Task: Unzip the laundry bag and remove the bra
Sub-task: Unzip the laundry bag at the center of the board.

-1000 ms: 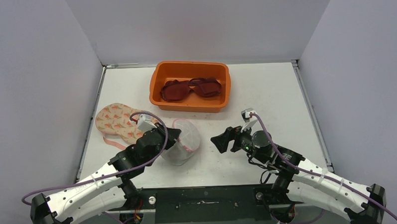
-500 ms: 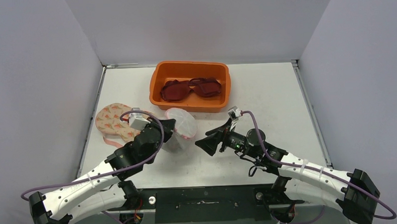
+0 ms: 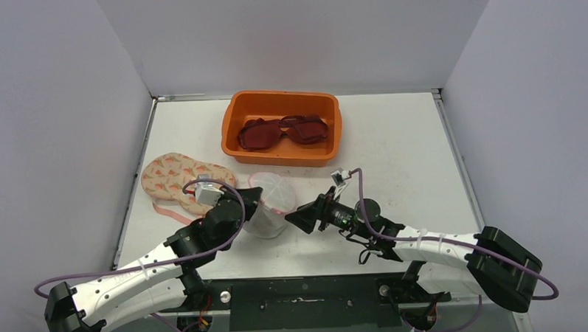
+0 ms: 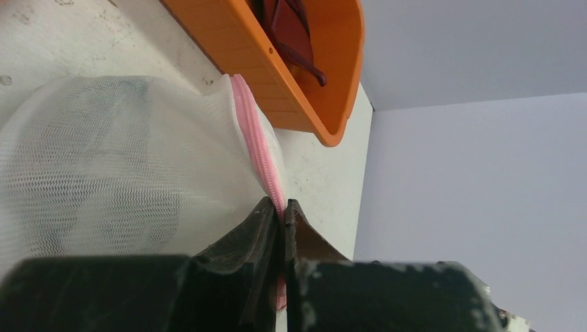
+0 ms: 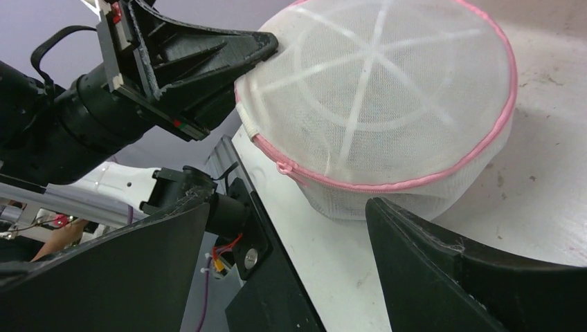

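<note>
The laundry bag (image 3: pixel 269 204) is a white mesh dome with a pink zipper (image 5: pixel 415 181) round its rim, and it sits on the table between my arms. My left gripper (image 3: pixel 249 199) is shut on the pink zipper seam (image 4: pixel 257 138) at the bag's left edge, pinching it at the fingertips (image 4: pixel 282 207). My right gripper (image 3: pixel 299 216) is open just right of the bag, and its jaws (image 5: pixel 287 207) stand wide with nothing between them. The zipper pull (image 5: pixel 282 167) hangs on the near side. Through the mesh (image 5: pixel 387 97) I see only white ribs. The bra is in plain view.
An orange tub (image 3: pixel 235 142) at the back holds a dark red garment (image 3: pixel 282 131). Peach flower-printed padded cups (image 3: pixel 175 181) lie on the table left of the bag. White walls enclose the table on three sides.
My right gripper has reached left toward the bag, staying open. The left gripper kept its pinch, and the bag shifted away and came back nearer.
</note>
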Controlling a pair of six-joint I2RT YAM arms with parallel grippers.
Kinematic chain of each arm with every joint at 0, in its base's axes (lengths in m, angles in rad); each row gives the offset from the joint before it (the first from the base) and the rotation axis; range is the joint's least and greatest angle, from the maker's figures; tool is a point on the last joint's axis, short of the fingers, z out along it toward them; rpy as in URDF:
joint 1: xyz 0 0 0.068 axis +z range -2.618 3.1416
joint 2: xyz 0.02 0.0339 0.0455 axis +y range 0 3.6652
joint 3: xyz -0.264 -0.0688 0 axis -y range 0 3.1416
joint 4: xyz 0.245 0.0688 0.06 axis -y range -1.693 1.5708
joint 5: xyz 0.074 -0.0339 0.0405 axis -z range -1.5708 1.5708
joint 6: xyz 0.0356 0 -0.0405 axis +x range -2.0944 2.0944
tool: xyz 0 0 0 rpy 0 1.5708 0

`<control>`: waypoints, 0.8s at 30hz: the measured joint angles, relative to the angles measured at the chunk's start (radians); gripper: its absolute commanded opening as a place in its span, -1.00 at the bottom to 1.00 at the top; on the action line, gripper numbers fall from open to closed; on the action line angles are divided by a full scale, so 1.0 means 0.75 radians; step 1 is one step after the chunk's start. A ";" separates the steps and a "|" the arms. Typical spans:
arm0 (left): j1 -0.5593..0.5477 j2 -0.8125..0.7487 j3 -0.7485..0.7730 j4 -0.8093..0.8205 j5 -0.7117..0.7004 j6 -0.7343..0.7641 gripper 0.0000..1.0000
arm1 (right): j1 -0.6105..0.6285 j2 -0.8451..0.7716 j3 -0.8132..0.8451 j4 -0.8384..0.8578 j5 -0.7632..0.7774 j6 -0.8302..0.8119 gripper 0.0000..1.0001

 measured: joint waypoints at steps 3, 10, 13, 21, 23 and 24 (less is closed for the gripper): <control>0.000 -0.005 -0.001 -0.004 -0.001 -0.042 -1.00 | 0.000 0.067 0.013 0.037 -0.038 0.014 0.61; 0.000 -0.040 -0.021 -0.013 -0.001 -0.092 -1.00 | 0.004 0.176 0.047 0.126 -0.108 0.048 0.35; 0.000 -0.043 -0.026 -0.015 0.001 -0.101 -1.00 | 0.015 0.234 0.077 0.152 -0.132 0.063 0.30; 0.000 -0.053 -0.041 -0.019 0.004 -0.110 -1.00 | 0.018 0.333 0.135 0.180 -0.172 0.082 0.32; 0.000 -0.058 -0.041 -0.024 0.004 -0.111 -1.00 | 0.018 0.339 0.135 0.180 -0.176 0.084 0.34; 0.000 -0.061 -0.041 -0.025 0.004 -0.112 -1.00 | 0.020 0.339 0.135 0.182 -0.177 0.089 0.34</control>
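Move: The zipper pull of the laundry bag lies about 6 cm to the right hand's left, 1 cm ahead and level with it. The bag's middle is some 8 cm left, 4 cm ahead and 5 cm lower; the orange tray's is 28 cm ahead, 3 cm left and 9 cm below. From the left hand, still pinching the bag's pink rim, the pull is about 4 cm right, 5 cm back and 4 cm down. Right hand slides left about 4 cm towards the zipper pull, fingers part-closing, while the left keeps pinching the rim. ##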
